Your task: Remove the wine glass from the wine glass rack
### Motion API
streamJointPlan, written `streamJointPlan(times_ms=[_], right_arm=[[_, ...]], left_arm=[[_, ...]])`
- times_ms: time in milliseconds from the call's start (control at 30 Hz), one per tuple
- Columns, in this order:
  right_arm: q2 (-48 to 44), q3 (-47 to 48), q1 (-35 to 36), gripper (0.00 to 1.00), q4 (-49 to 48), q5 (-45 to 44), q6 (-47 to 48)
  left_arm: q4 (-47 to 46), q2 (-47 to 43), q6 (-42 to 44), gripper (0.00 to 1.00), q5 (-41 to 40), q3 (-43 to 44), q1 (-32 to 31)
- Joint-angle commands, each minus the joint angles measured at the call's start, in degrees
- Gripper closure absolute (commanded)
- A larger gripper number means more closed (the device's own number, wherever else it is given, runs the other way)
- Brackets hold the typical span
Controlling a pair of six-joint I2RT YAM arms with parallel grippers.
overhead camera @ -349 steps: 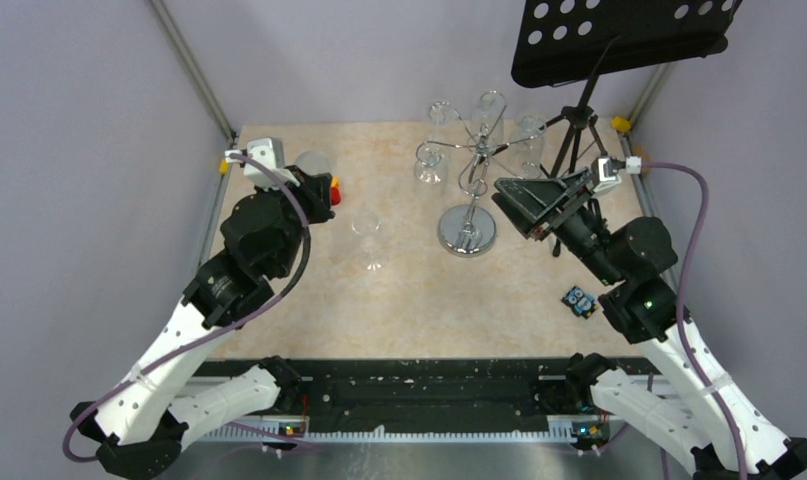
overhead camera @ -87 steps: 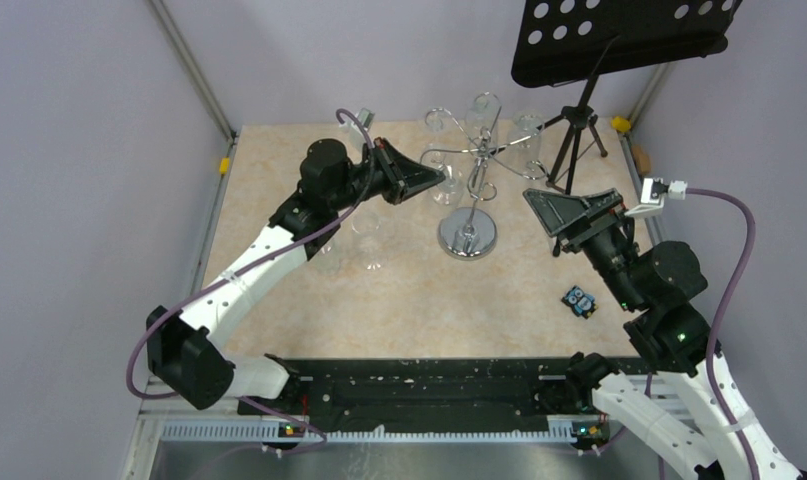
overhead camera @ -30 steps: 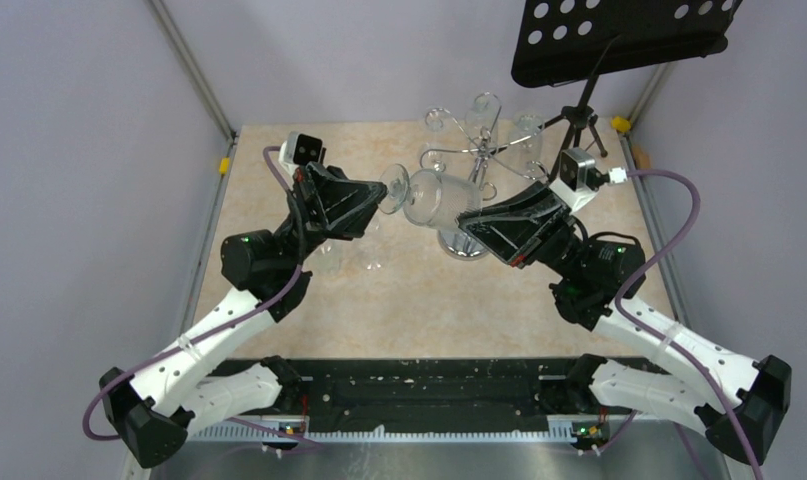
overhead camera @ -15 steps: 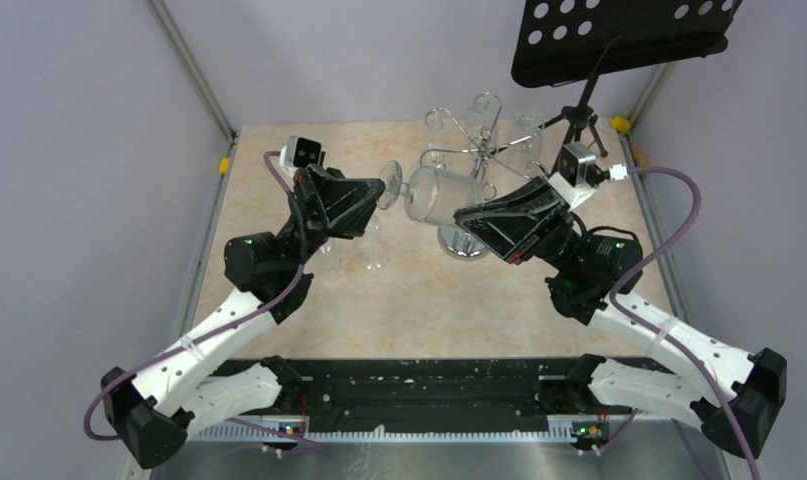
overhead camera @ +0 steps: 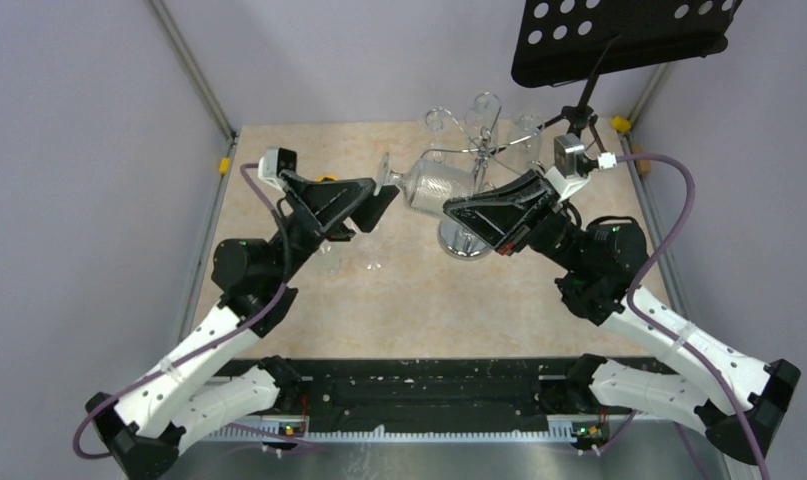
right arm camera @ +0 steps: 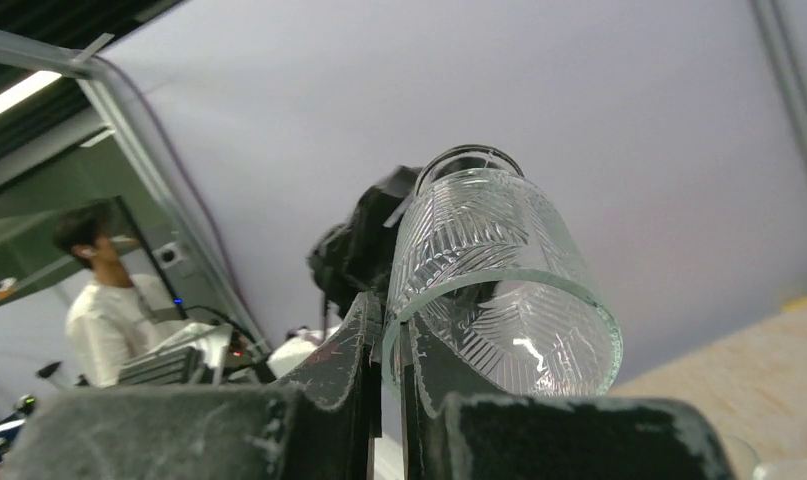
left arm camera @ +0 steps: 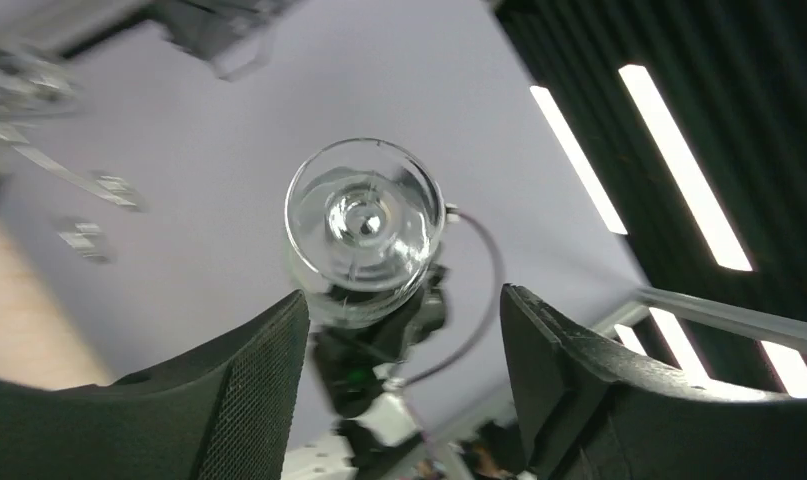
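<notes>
The wine glass (overhead camera: pixel 431 181) lies level in the air, clear of the chrome wine glass rack (overhead camera: pixel 467 238), its foot pointing left. My right gripper (overhead camera: pixel 464 215) is shut on the wall of the bowl at its rim. In the right wrist view the ribbed wine glass (right arm camera: pixel 499 290) has its rim pinched between the pads of the right gripper (right arm camera: pixel 391 325). My left gripper (overhead camera: pixel 381 205) stands open just left of the foot. In the left wrist view the foot of the wine glass (left arm camera: pixel 364 218) shows beyond the open left gripper (left arm camera: pixel 404 320), touching neither finger.
Other glasses (overhead camera: pixel 484 106) hang from the rack's looped arms at the back. Two more glasses (overhead camera: pixel 371 252) stand on the table under my left arm. A black music stand (overhead camera: pixel 619 40) rises at the back right, its tripod legs (overhead camera: pixel 579 125) beside the rack.
My left gripper has let go of the glass's stem, opened and drawn back to the left. My right gripper has closed on the bowl's rim and now carries the glass, a little farther back.
</notes>
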State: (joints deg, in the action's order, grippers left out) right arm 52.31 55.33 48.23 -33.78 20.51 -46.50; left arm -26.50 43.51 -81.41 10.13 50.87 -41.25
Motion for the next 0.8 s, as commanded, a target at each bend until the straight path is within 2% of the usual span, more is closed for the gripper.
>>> streamJointPlan(times_ms=[0, 133, 200, 300, 533, 700, 767], right_arm=[[-1.83, 7.15, 0.83, 1.00, 18.38, -7.81, 8.80], [0.72, 12.41, 1.30, 1.00, 32.68, -8.57, 12.98], [3.39, 16.30, 2.04, 1.00, 41.15, -8.59, 15.16], [8.08, 22.84, 4.81, 1.00, 53.22, -11.49, 20.05], [23.82, 35.85, 14.70, 1.00, 75.36, -24.09, 31.17], [34.42, 39.89, 16.53, 1.00, 84.28, -32.17, 33.57], [36.50, 39.14, 16.59, 1.00, 84.74, -34.62, 34.82]], left_arm=[[32.77, -5.67, 26.44, 0.26, -13.78, 5.07, -0.03], [51.71, -9.44, 36.78, 0.25, -31.98, 7.62, -0.03], [58.59, -10.37, 40.74, 0.24, -39.57, 9.65, -0.02], [63.99, -10.62, 44.72, 0.24, -48.72, 13.32, -0.03], [63.25, -10.57, 48.46, 0.23, -52.15, 15.14, -0.05], [62.84, -9.67, 49.48, 0.23, -52.32, 15.33, -0.06], [62.93, -9.66, 49.71, 0.23, -52.32, 15.19, -0.02]])
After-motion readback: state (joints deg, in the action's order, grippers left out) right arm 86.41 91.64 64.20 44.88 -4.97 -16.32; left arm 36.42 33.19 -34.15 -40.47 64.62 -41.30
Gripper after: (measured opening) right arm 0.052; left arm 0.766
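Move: The right hand already holds the wine glass by its rim; the glass's middle is about 2 cm ahead, 6 cm left and 4 cm above. The bare table patch it heads for lies some 15 cm ahead, 14 cm left and 50 cm below. The nearer standing glass is roughly 23 cm ahead and 17 left, the far standing glass 22 ahead and 26 left. From the left hand, the held glass lies about 8 cm right, 1 ahead and 4 above. Down, gathering speed, goes the right hand, about 24 cm, drifting some 8 cm left and 5 cm forward towards the table near the standing glasses; its wrist swings some 75 degrees so the fingers tip from up-left to down-left, keeping their pinch on the rim. The left hand, already open, backs away leftward and down from the glass's foot, swinging counter-clockwise, then eases off. ##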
